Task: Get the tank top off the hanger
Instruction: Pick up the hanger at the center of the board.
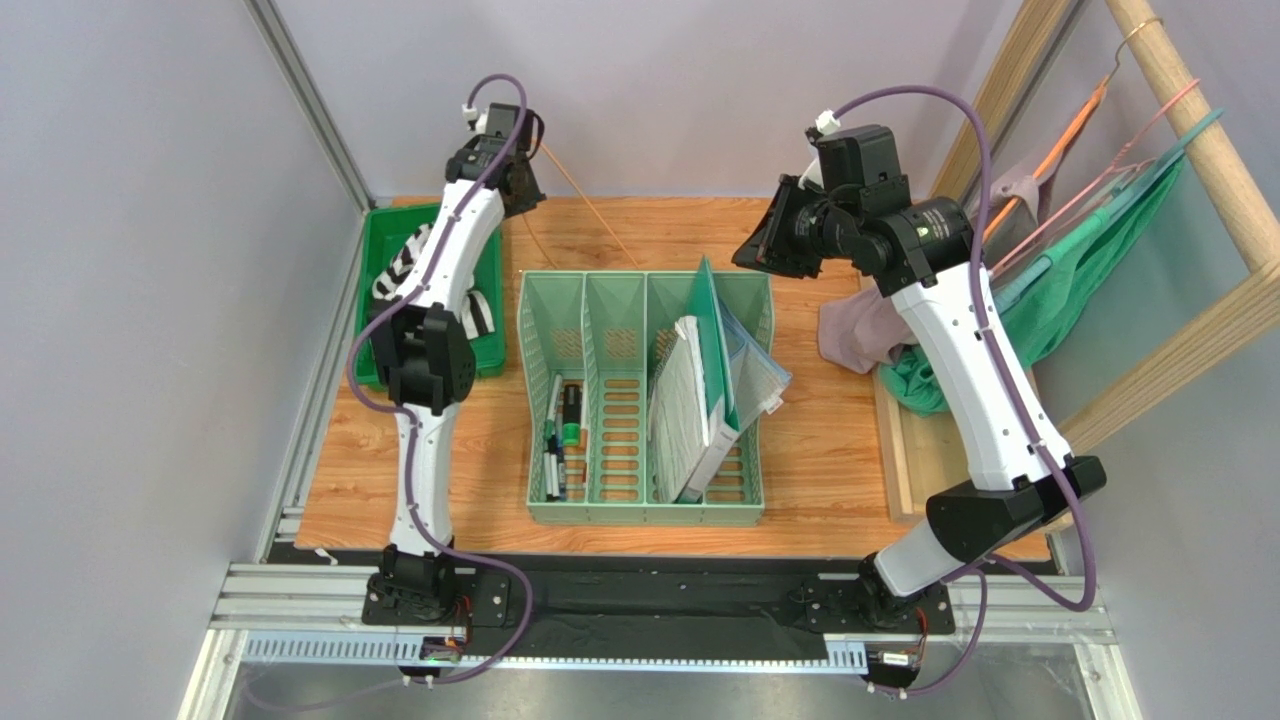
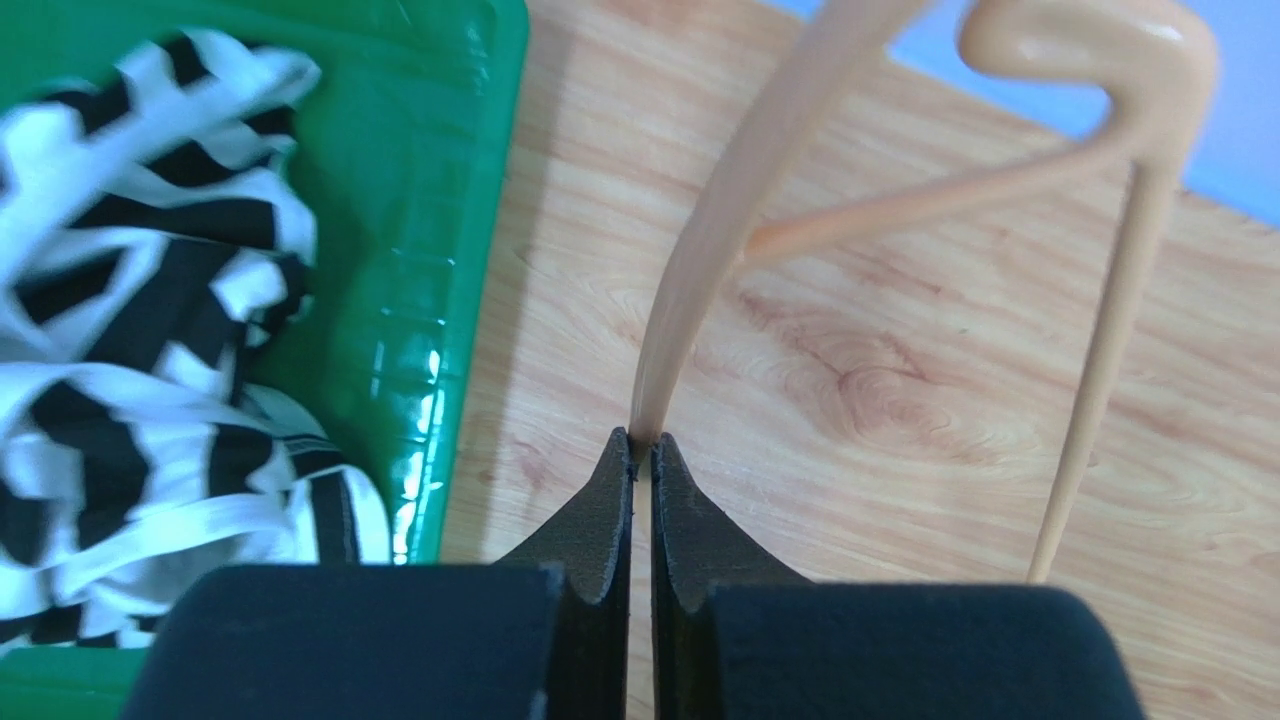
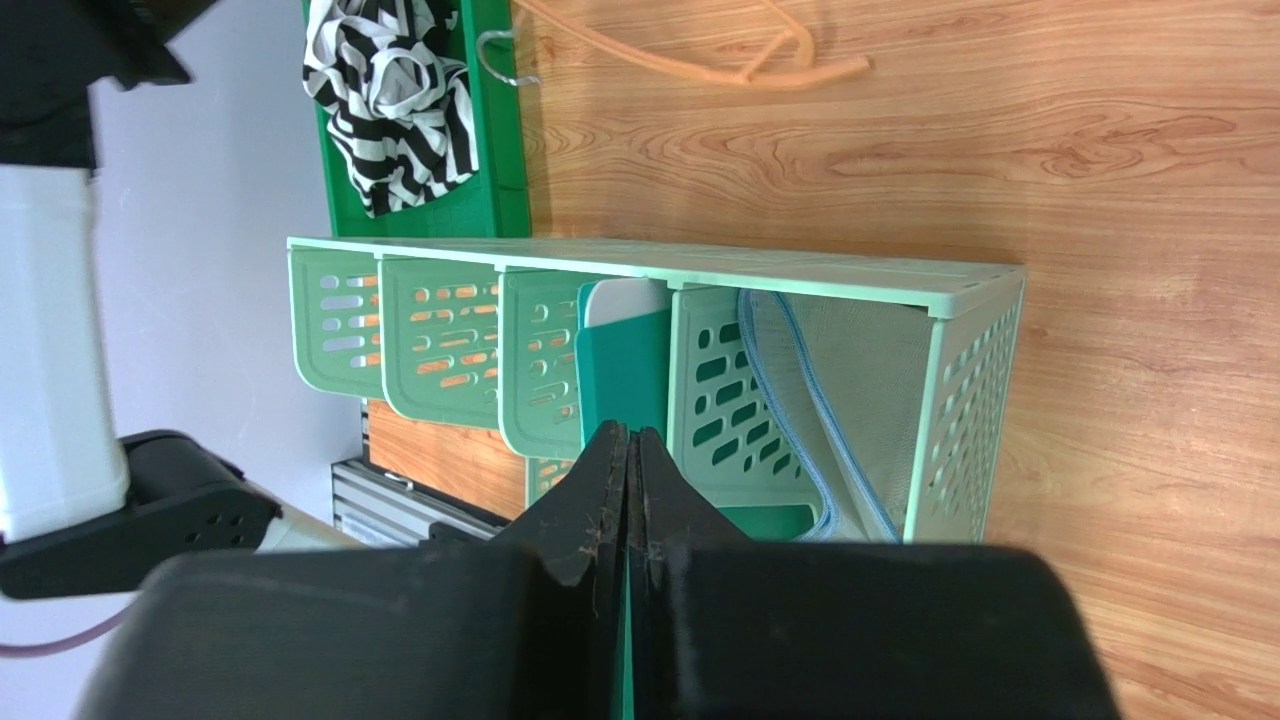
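The black-and-white striped tank top (image 2: pixel 135 300) lies crumpled in the green bin (image 2: pixel 451 180), off the hanger. In the top view the tank top (image 1: pixel 406 270) lies at the far left. The peach plastic hanger (image 2: pixel 721 225) lies bare over the wooden table beside the bin. My left gripper (image 2: pixel 642 443) is shut on the end of one hanger arm. From above, the hanger (image 1: pixel 594 218) shows as a thin line running from the left gripper (image 1: pixel 526 192). My right gripper (image 3: pixel 628 435) is shut with nothing in it, raised over the organiser, well apart from the hanger (image 3: pixel 706 68).
A mint-green file organiser (image 1: pixel 646 398) with pens and folders stands mid-table. A wooden rack (image 1: pixel 1202 165) at the right carries green and mauve garments (image 1: pixel 1082 270) on hangers. Grey walls close in on the left and at the back.
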{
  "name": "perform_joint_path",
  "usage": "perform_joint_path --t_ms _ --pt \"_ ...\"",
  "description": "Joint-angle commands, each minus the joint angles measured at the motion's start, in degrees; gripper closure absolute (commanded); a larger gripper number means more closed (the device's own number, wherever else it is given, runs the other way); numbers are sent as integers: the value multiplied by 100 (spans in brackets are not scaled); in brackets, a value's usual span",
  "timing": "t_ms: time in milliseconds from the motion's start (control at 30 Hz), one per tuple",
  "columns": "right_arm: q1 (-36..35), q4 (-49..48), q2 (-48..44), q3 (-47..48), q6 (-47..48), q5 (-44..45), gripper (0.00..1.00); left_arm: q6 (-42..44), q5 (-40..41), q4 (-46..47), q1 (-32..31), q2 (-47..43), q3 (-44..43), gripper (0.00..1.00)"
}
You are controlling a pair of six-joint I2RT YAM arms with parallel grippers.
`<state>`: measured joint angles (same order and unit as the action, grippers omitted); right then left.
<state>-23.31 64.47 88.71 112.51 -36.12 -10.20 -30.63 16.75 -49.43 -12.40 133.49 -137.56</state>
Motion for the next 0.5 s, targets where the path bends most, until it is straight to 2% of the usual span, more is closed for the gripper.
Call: perform_joint_path --t_ms 0,267,467 --pt "20 -329 -178 -18 105 -158 100 268 240 153 10 -596 -61 100" --pt "20 -523 111 122 96 -395 100 497 618 135 54 -1342 536 100" --pt "11 -681 103 -9 61 -439 100 584 768 390 63 -2106 1423 100"
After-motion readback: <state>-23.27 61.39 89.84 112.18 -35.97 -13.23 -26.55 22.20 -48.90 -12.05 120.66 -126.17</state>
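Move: The hanger is already pinched in the left fingers; its middle lies some 8 cm to their right, about 3 cm back and 5 cm lower. The green tray's middle is roughly 13 cm left, 8 cm back and 14 cm below the left hand, with the striped tank top in it; the light-green basket is about 20 cm right, 25 cm back and 9 cm lower. From the idle right hand, the hanger is around 23 cm ahead, 26 cm left and 22 cm below. The left hand, fingers still shut on the orange hanger, goes on lifting it about 5 cm, nearly all of that rise coming early on. Meanwhile it swings back and left with growing speed, some 4 cm back and 3 cm left, drawing sideways nearer to the green tray, while the wrist tilts only slightly, its left side rising about 5 degrees. ##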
